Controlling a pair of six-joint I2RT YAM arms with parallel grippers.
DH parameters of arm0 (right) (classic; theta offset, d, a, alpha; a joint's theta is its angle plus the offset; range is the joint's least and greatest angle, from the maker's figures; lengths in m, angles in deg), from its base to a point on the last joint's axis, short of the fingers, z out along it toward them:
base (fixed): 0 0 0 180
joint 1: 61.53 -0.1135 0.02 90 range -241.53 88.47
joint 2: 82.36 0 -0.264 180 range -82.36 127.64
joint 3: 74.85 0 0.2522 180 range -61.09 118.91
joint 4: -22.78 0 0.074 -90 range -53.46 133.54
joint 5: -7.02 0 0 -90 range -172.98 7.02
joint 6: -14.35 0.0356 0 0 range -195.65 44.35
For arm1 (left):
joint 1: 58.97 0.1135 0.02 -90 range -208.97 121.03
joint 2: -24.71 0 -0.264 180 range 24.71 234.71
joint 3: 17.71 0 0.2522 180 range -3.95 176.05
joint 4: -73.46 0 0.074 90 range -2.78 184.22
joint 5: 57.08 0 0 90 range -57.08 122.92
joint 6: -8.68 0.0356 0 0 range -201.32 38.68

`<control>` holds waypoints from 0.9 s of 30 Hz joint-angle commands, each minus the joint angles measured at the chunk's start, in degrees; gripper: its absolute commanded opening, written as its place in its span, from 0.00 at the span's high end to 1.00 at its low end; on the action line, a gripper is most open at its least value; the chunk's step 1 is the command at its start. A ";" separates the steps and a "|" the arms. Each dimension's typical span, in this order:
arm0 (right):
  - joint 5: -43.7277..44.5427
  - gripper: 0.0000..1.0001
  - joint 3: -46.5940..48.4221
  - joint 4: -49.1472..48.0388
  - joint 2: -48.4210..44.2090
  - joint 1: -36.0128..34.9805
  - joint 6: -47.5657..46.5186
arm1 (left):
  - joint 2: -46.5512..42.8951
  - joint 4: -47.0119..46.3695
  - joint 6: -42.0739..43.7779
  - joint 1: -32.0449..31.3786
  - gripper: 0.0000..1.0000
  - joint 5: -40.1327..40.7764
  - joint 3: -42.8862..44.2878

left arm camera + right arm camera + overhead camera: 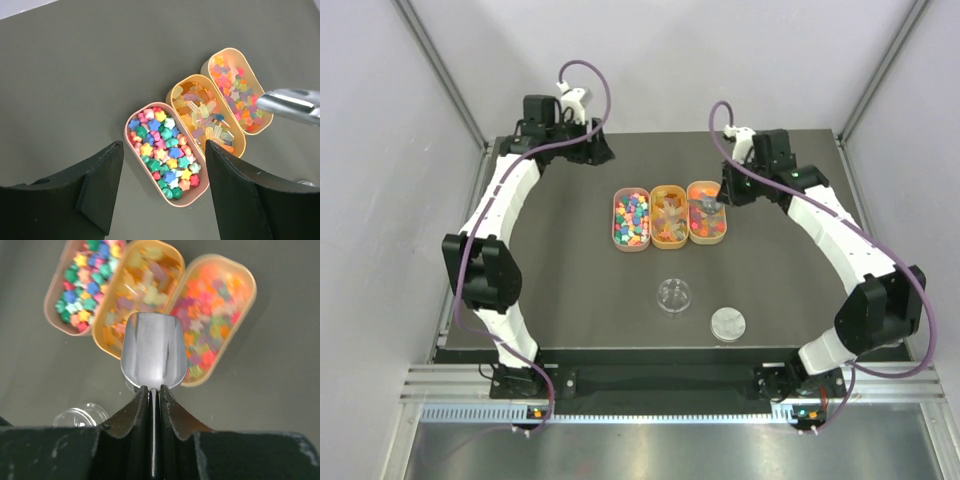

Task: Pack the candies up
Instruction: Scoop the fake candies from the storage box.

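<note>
The candies lie in three oval pink and orange trays mid-table: multicoloured star-like ones (631, 219) (165, 150), pale yellow-orange ones (669, 214) (200, 112), and red-orange ones (706, 213) (207, 327). My right gripper (728, 190) (154, 390) is shut on the thin handle of a metal scoop (154, 352) (705, 204). The scoop's bowl hangs empty over the right tray. My left gripper (598, 152) (162, 172) is open and holds nothing. It hovers at the back left, off the trays, looking down at the multicoloured tray.
A small round clear jar (674, 294) (80, 416) stands open in front of the trays. Its round lid (727, 322) lies flat to the jar's right. White walls close in the dark table (570, 280) on three sides.
</note>
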 commanded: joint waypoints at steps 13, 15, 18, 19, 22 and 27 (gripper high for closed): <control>19.45 1.00 0.58 4.00 -2.23 -0.52 13.28 | 7.23 -14.14 4.72 -8.37 0.27 12.79 3.19; 21.38 1.00 0.83 4.00 -1.79 -1.93 14.78 | 9.17 -18.36 4.37 -9.52 0.27 12.53 4.24; 23.06 1.00 2.68 5.05 -0.65 -3.25 16.71 | 14.00 -25.80 2.97 -10.05 0.34 8.93 5.13; 23.42 1.00 3.55 5.93 -0.39 -3.52 17.24 | 16.45 -28.71 -0.26 -10.05 0.35 7.44 5.04; 24.83 1.00 4.09 7.25 0.40 -4.66 20.66 | 23.38 -34.45 -4.40 -10.49 0.49 3.30 8.45; 24.56 1.00 5.57 9.01 1.90 -5.27 23.92 | 33.15 -40.68 -9.42 -12.07 0.67 1.19 16.45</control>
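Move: The right candy box lies about 11 cm ahead of the right hand, 4 cm to its left and some 18 cm below; the middle candy box is 10 cm ahead and 15 cm left, the clear jar about 13 cm back and 14 cm left. From the left hand the right box is some 30 cm to the right, 2 cm back and 22 cm below, with the middle box 19 cm right and 2 cm back, and the left box 8 cm right and 3 cm back. Bring the left gripper right, forward and down towards the right candy box, past the far end of the left box, about 13 cm to the right in all, slowly first, then faster, partly closing its empty fingers. Keep the scoop gripped in the right hand, swing that hand some 5 cm right, then ease about 2 cm back left, sinking slightly, while turning the scoop about 25 degrees clockwise to line up with the right box. ##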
